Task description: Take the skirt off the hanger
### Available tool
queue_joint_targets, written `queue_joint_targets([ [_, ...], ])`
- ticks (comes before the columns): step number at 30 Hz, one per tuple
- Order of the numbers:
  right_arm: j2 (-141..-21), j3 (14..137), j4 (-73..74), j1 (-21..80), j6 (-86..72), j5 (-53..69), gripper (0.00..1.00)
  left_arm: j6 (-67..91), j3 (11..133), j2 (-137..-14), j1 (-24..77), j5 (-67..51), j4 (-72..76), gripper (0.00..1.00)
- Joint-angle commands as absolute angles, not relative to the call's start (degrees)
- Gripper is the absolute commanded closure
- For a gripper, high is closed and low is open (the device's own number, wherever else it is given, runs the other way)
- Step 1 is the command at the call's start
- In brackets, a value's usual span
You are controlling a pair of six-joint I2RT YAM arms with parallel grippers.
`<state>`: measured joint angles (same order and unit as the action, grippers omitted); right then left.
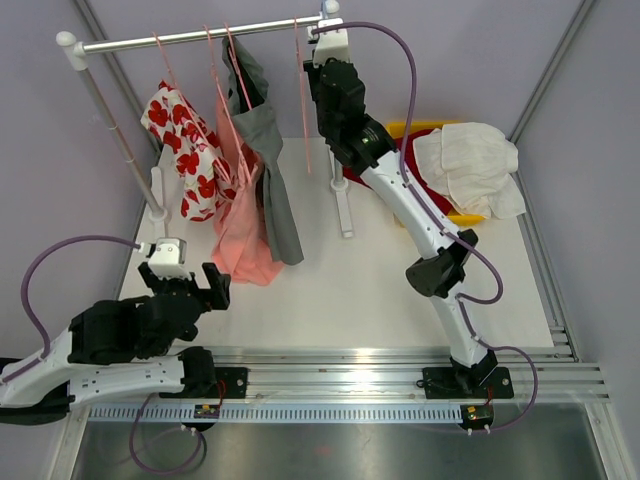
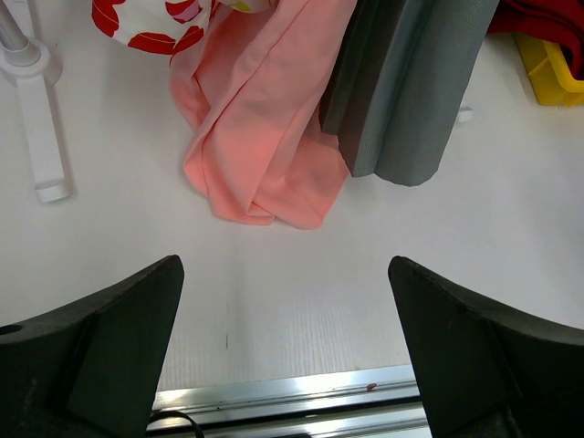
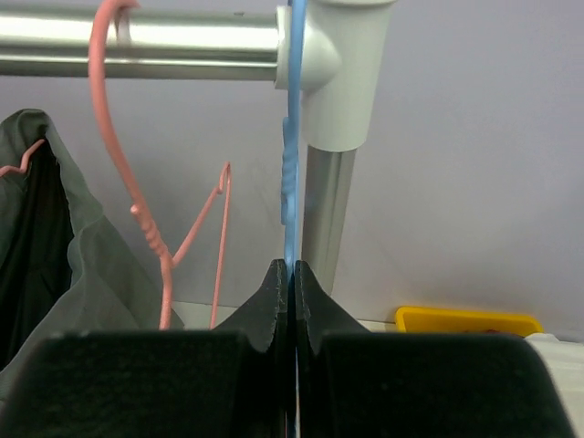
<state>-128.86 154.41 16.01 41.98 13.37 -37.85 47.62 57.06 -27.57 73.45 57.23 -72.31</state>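
My right gripper (image 3: 292, 274) is shut on the thin blue hanger (image 3: 292, 164), seen edge-on just below the silver rail (image 3: 182, 41) by its right end post. In the top view that gripper (image 1: 325, 40) is up at the rail's right end, and the arm hides the blue hanger. A red-and-white floral garment (image 1: 185, 150), a pink garment (image 1: 245, 235) and a grey garment (image 1: 275, 190) hang further left. I cannot tell which is the skirt. My left gripper (image 2: 285, 274) stands open and empty over the table, short of the pink garment's (image 2: 265, 137) hem.
A bare pink hanger (image 1: 303, 110) hangs just left of the right gripper. A yellow bin (image 1: 420, 128) at the back right holds white cloth (image 1: 470, 165) and red cloth (image 1: 440, 200). The rack's white feet (image 1: 343, 210) rest on the table.
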Motion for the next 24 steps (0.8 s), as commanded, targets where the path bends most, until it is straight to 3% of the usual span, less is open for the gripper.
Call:
queue_joint_targets([
  [1, -129.9, 157.1, 12.0, 41.5, 11.3, -35.3, 1.00, 49.5, 56.9, -30.3, 73.4, 59.9, -70.4, 0.02],
  [8, -131.4, 157.3, 13.3, 40.3, 8.6, -33.3, 1.00, 51.8, 57.5, -33.7, 73.4, 61.0, -72.8, 0.02],
  [13, -126.3, 148.8, 14.4, 40.3, 6.8, -35.2, 0.99, 51.4, 58.2, -33.4, 73.4, 61.6, -72.3, 0.02],
  [14, -125.0, 147.0, 14.5, 40.3, 6.1, -35.6, 0.85, 50.5, 58.6, -33.7, 73.4, 62.0, -71.5, 0.02],
  [16, -120.4, 141.0, 14.5, 40.3, 5.5, -36.5, 0.34, 47.4, 61.2, -35.8, 73.4, 62.3, -68.8, 0.01],
  [17, -118.9, 139.1, 14.6, 40.3, 5.1, -37.2, 0.01, 43.2, 62.7, -36.8, 73.4, 62.5, -65.7, 0.01],
  [24, -96.8, 113.0, 11.4, 41.0, 3.4, -42.0, 0.01, 17.8, 80.2, -49.7, 73.1, 62.4, -45.5, 0.01],
])
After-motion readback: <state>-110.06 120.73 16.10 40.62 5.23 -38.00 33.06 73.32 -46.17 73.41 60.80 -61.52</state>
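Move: The right hand holds the empty blue hanger just short of the rail's right end, which is about 3 cm ahead and 10 cm above. The white corner joint stands some 3 cm right of that spot, and the empty pink hanger hangs about 5 cm to the hand's left, 2 cm ahead. From the open left hand, the grey garment is roughly 27 cm ahead, 12 cm right and slightly higher; the pink garment is some 22 cm ahead, 8 cm right. The right fingers, shut on the blue hanger, ease it about 2 cm forward and down with a touch of left to set its hook on the rail, then open wide; the hand draws off back, right and down, tipping about 10 degrees downward. Late on, the open left hand swings up some 8 cm, right and a little forward, towards the grey garment. ##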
